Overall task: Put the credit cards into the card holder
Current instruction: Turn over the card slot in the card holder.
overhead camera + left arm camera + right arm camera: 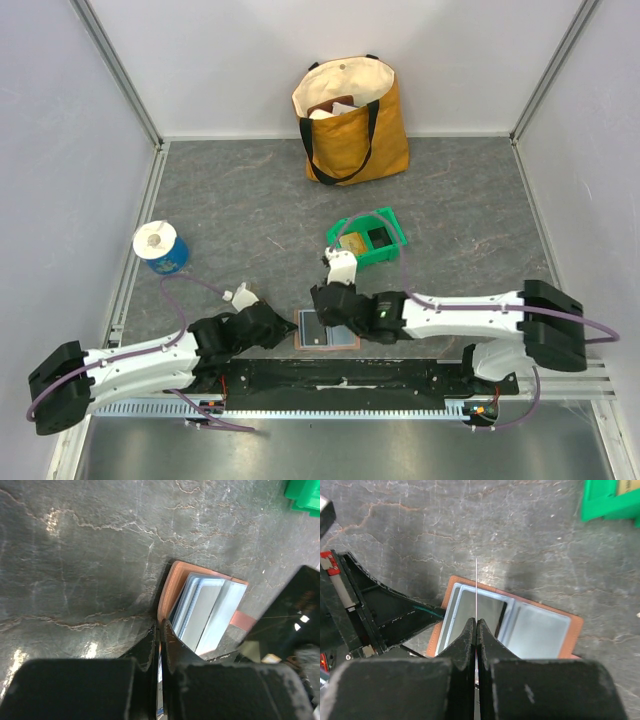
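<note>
The card holder (320, 336) lies open on the table, terracotta outside with a light blue-grey lining (540, 630). My left gripper (161, 625) is shut on its left edge (172, 587), down at the table's near side (290, 335). My right gripper (477, 621) is shut on a thin credit card (476, 587), held upright and seen edge-on as a pale line above the holder's left half. In the top view the right gripper (328, 318) hangs over the holder. A grey panel with a dark edge (481, 611) shows in the left pocket; I cannot tell whether it is a card.
A green plastic bin (367, 240) with small items stands just behind the holder. A yellow tote bag (350, 120) leans at the back wall. A blue-and-white roll (160, 247) sits at the left. The black base rail (340, 375) runs along the near edge.
</note>
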Controlling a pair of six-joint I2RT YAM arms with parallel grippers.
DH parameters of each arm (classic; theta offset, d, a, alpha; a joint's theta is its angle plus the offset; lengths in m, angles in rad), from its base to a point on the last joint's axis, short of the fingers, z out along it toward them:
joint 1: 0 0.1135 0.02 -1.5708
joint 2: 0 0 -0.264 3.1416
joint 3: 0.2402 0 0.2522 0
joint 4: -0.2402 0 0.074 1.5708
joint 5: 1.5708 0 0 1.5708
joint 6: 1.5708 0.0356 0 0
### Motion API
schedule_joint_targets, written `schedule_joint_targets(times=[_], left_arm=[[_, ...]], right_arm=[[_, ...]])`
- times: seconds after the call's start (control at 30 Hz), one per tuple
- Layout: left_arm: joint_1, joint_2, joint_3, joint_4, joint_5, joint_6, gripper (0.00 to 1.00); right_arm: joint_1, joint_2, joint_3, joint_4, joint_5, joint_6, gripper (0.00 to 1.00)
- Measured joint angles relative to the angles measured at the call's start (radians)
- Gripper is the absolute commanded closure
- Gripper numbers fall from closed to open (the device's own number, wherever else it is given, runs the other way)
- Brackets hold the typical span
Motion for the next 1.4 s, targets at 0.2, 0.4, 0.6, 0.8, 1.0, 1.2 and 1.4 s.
schedule_joint_targets(times=[0.2,0.4,0.6,0.8,1.0,1.2,1.4], left_arm=[[0.001,-0.024,0.026,-0.039,0.0,0.015,0.98],[0.001,-0.043,0.027,-0.05,0.002,0.017,0.98],[0.001,-0.055,0.028,-0.063,0.003,0.018,0.98],[0.001,-0.059,0.028,-0.064,0.003,0.018,0.98],[0.001,-0.068,0.028,-0.069,0.003,0.018,0.98],[0.001,-0.082,0.028,-0.07,0.003,0.027,0.98],[0.001,-0.088,0.028,-0.078,0.003,0.03,0.98]], right_arm=[[0.106,0.144,0.067,0.015,0.129,0.096,1.0],[0.142,0.207,0.116,0.016,0.209,0.137,1.0],[0.147,0.235,0.135,0.015,0.239,0.149,1.0],[0.149,0.266,0.151,0.01,0.242,0.155,1.0],[0.157,0.287,0.188,-0.018,0.249,0.156,1.0],[0.183,0.333,0.264,-0.116,0.297,0.167,1.0],[0.212,0.349,0.281,-0.196,0.333,0.19,1.0]])
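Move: The right hand has a black card in its shut fingers and is taking it to the left edge of the left card slot, some 5 cm to its left, 1 cm ahead and 7 cm below. The open card holder's middle is 1 cm ahead and 2 cm to its right; the green box is about 22 cm ahead and 13 cm to its right. From the left hand, which grips the holder's left rim, that slot edge lies about 2 cm to the right, level fore and aft. Still pinching the black card, the right hand brings its free edge down over the left edge of the slot, close beside the left fingers: about 5 cm left, with some 2 cm each of sinking and drawing back, while its left side dips about 10 degrees. Whether the card touches the slot can't be seen. The left hand keeps its pinch on the holder's rim and raises it by about 1.5 cm. ##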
